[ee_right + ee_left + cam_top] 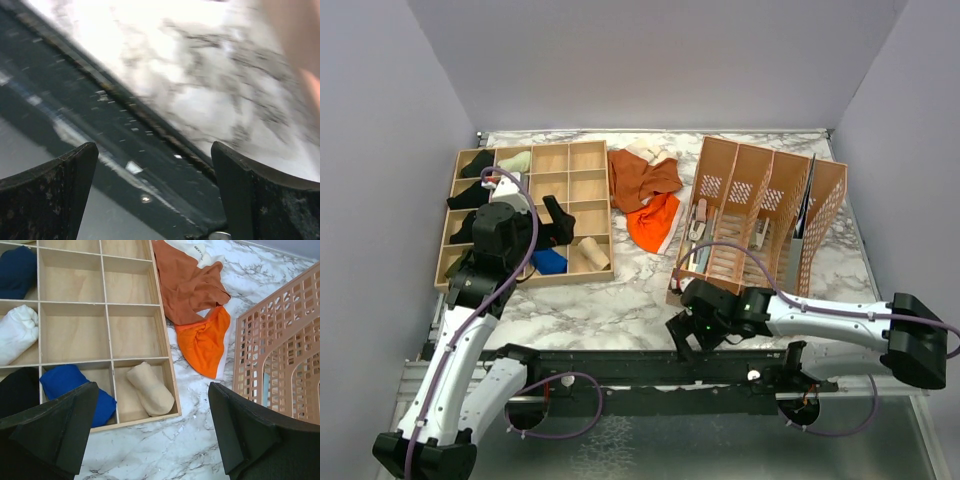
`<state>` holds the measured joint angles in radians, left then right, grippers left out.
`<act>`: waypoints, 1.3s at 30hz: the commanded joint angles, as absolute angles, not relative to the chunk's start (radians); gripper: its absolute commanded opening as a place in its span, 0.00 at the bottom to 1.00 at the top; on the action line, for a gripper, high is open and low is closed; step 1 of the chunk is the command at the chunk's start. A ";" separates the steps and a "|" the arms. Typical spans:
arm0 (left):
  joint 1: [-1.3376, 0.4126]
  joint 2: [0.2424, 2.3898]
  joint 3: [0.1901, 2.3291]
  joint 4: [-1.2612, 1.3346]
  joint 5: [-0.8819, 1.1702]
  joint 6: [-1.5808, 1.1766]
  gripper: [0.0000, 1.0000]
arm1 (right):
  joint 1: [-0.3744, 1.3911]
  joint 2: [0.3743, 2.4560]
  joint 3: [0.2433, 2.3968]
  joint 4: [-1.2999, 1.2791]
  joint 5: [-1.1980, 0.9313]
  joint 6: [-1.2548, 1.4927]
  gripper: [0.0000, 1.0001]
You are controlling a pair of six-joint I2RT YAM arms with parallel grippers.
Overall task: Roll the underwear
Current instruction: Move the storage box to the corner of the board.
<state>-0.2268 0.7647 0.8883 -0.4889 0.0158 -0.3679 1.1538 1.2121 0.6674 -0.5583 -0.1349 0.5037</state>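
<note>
The two pieces of underwear lie crumpled together on the marble table between the wooden tray and the basket. The rust-brown underwear (pixel 642 178) (pixel 187 287) lies farther back. The bright orange underwear (pixel 655 222) (pixel 205 342) lies just in front of it, a white band along its edge. My left gripper (pixel 560 222) (pixel 152 410) hovers open over the tray's near right corner, left of the orange piece and holding nothing. My right gripper (pixel 678 338) (pixel 151 160) is open and empty, low over the table's front edge, and its blurred view shows marble and a black rail.
The wooden divider tray (pixel 608 215) (pixel 165 347) holds rolled bundles: cream (pixel 150 388), blue (pixel 70 390), white (pixel 17 332), navy (pixel 17 270), black (pixel 17 390). A peach perforated basket (pixel 760 215) (pixel 285 355) stands right of the underwear. A black rail (pixel 620 365) runs along the front edge.
</note>
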 commanded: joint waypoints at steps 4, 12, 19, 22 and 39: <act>-0.229 0.760 0.894 -0.461 -0.028 -0.424 0.99 | 1.054 1.148 0.680 -0.705 0.391 0.718 1.00; -0.229 0.834 0.920 -0.423 0.072 -0.485 0.99 | 0.795 1.238 0.762 -0.635 0.349 0.604 1.00; -0.229 0.791 0.900 -0.430 0.068 -0.496 0.99 | 0.500 1.281 0.771 -0.532 0.202 0.445 1.00; -0.229 0.778 0.889 -0.429 0.072 -0.494 0.99 | 0.374 1.343 0.784 -0.458 0.160 0.399 1.00; -0.229 0.755 0.843 -0.426 0.118 -0.509 0.99 | 0.160 1.479 1.053 -0.546 -0.036 0.210 1.00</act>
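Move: Out over the table, the storage box has its middle about 21 cm ahead of the right hand, 20 cm to its right and slightly higher than its fingertips. The orange underwear lies some 28 cm ahead and 6 cm left of that hand. The brown underwear is about 39 cm ahead and 9 cm left. From the left hand, the box is roughly 45 cm to the right, 4 cm farther out and well below. Sweeping forward and to the right from the near edge of the table, the right hand travels about 30 cm out and some 20 cm right at almost level height, fingers wide open. It turns roughly 50 degrees clockwise, comes up against the near side of the storage box and pushes it towards the far right corner. ##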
